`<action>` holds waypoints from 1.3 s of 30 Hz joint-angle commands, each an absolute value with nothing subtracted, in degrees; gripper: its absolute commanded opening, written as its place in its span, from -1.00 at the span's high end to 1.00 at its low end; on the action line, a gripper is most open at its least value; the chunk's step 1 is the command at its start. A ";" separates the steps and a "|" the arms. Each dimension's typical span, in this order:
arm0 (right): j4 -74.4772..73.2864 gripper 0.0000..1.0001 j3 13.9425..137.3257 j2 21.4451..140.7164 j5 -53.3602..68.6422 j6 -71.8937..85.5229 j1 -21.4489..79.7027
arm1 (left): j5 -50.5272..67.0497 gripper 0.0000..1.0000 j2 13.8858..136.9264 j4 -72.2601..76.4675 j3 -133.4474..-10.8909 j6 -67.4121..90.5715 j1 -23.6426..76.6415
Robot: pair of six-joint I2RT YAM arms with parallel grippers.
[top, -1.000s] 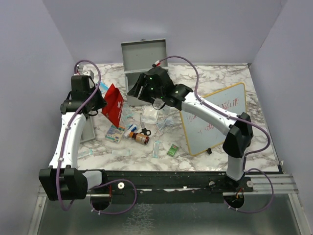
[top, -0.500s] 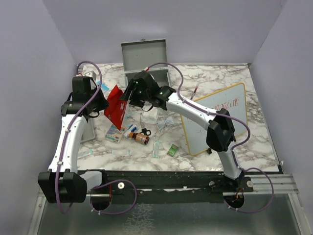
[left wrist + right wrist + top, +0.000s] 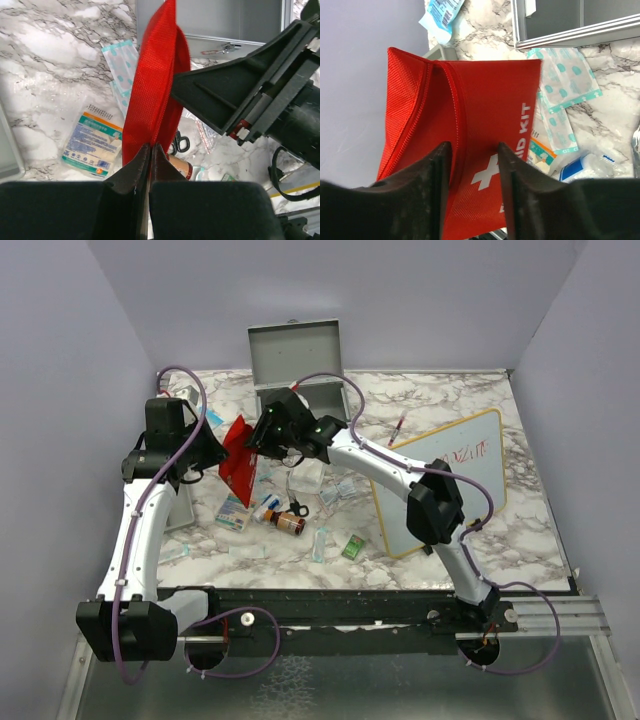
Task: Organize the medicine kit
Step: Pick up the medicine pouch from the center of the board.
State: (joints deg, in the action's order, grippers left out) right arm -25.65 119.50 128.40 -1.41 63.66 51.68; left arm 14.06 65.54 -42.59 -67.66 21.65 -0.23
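A red first-aid pouch hangs above the table at the left, pinched at one edge by my left gripper. In the left wrist view, that gripper is shut on the pouch. My right gripper is right beside the pouch from the right. In the right wrist view, its fingers stand apart in front of the pouch's face, near the zip and white cross. The grey metal medicine kit stands open at the back, just behind both grippers.
A wood-framed whiteboard lies at the right. A shallow grey tray is under the left arm. Scissors, a brown bottle, plaster packets, a clear bag and a green packet litter the middle.
My right arm has swung left and forward up to the pouch, and its jaws have narrowed somewhat. The left gripper keeps its hold on the pouch.
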 commanded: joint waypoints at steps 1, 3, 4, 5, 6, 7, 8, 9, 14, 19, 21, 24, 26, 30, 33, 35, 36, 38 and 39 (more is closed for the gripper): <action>-26.48 0.17 120.90 129.91 -2.20 63.95 52.12 | 18.11 1.00 64.31 -42.80 -66.88 22.58 -0.09; -26.28 0.46 120.30 129.42 -2.07 63.35 52.12 | 19.16 1.00 64.14 -42.74 -67.07 22.76 -0.09; -26.20 0.65 119.91 128.96 -2.11 62.90 52.12 | 20.14 1.00 64.18 -42.72 -67.43 22.53 -0.09; -26.02 0.84 119.29 128.05 -2.42 62.36 52.12 | 21.34 1.00 64.27 -42.76 -67.76 22.24 -0.09; -25.59 0.96 118.44 127.00 -2.85 61.54 52.12 | 22.37 0.91 64.38 -42.80 -68.05 22.09 -0.09; -25.06 0.99 117.23 125.74 -3.20 60.78 52.12 | 23.23 0.75 64.51 -42.93 -68.29 22.13 -0.09; -24.68 0.99 115.68 124.33 -3.74 60.05 52.12 | 23.95 0.58 64.61 -42.93 -68.48 22.33 -0.09; -24.10 0.99 113.95 122.50 -4.24 59.72 52.04 | 24.64 0.44 64.73 -42.95 -68.65 22.55 -0.09; -17.91 0.99 104.04 114.12 -5.00 54.93 51.86 | 27.47 0.02 64.39 -42.98 -69.87 23.40 -0.09; -17.87 0.99 100.69 109.42 -7.03 50.92 51.77 | 31.64 -0.29 64.94 -41.57 -70.02 23.52 -0.09; -17.78 0.99 100.09 108.35 -7.12 50.47 51.81 | 35.71 -0.32 65.59 -39.46 -68.47 24.67 -0.09; -17.83 0.99 99.92 107.57 -7.41 50.44 51.82 | 41.32 -0.36 66.45 -35.47 -65.90 27.67 -0.09; -17.77 0.99 100.23 107.36 -7.85 50.41 51.80 | 43.03 -0.39 67.07 -33.79 -64.92 28.89 -0.09; -17.90 0.99 100.68 107.68 -8.51 50.36 51.84 | 42.91 -0.45 67.61 -32.37 -64.19 28.99 -0.09; -18.35 0.99 101.35 108.39 -8.40 50.45 51.79 | 42.98 -0.51 67.59 -31.40 -63.82 29.49 -0.09; -18.46 0.99 101.67 108.82 -8.44 50.69 51.82 | 43.06 -0.54 67.53 -30.70 -63.60 30.25 1.44; -18.42 0.99 101.74 109.01 -8.52 50.79 51.84 | 43.07 -0.55 67.46 -30.37 -63.44 30.69 1.55; -18.48 0.99 102.13 109.49 -8.50 50.89 51.84 | 43.14 -0.58 67.23 -29.71 -63.22 31.46 1.65; -18.57 0.99 102.32 109.73 -8.48 50.97 51.84 | 43.15 -0.59 66.97 -29.61 -63.20 31.68 1.67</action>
State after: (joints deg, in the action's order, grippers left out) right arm -18.94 100.95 108.18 -6.85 50.94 51.66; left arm 40.99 67.75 -32.40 -63.94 29.65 1.06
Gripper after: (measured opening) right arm 0.018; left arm 0.781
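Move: The red medicine pouch hangs pinched in the left hand, its middle about 4 cm to that hand's right and 3 cm lower. The half-open right fingers straddle its edge; from the right hand its middle is roughly 3 cm back, 3 cm left and 2 cm down. From the right hand, the grey case stands some 6 cm ahead, 11 cm right and 13 cm lower; on the table 17 cm below lie the green-dotted patches, 5 cm back and 1 cm right, and the brown bottle, 19 cm back and 6 cm right. The pouch's edge is pinched by the right fingers, which shut while that hand hardly moves; the left fingers then let go and spread about three-quarters wide. The right hand carries it up and right, some 7 cm each way after a small dip, drawing slightly back and tipping up about 15 degrees. The left follows about 8 cm rightward towards it, rolling its left side down and turning clockwise, ending with open fingers around its near side. ##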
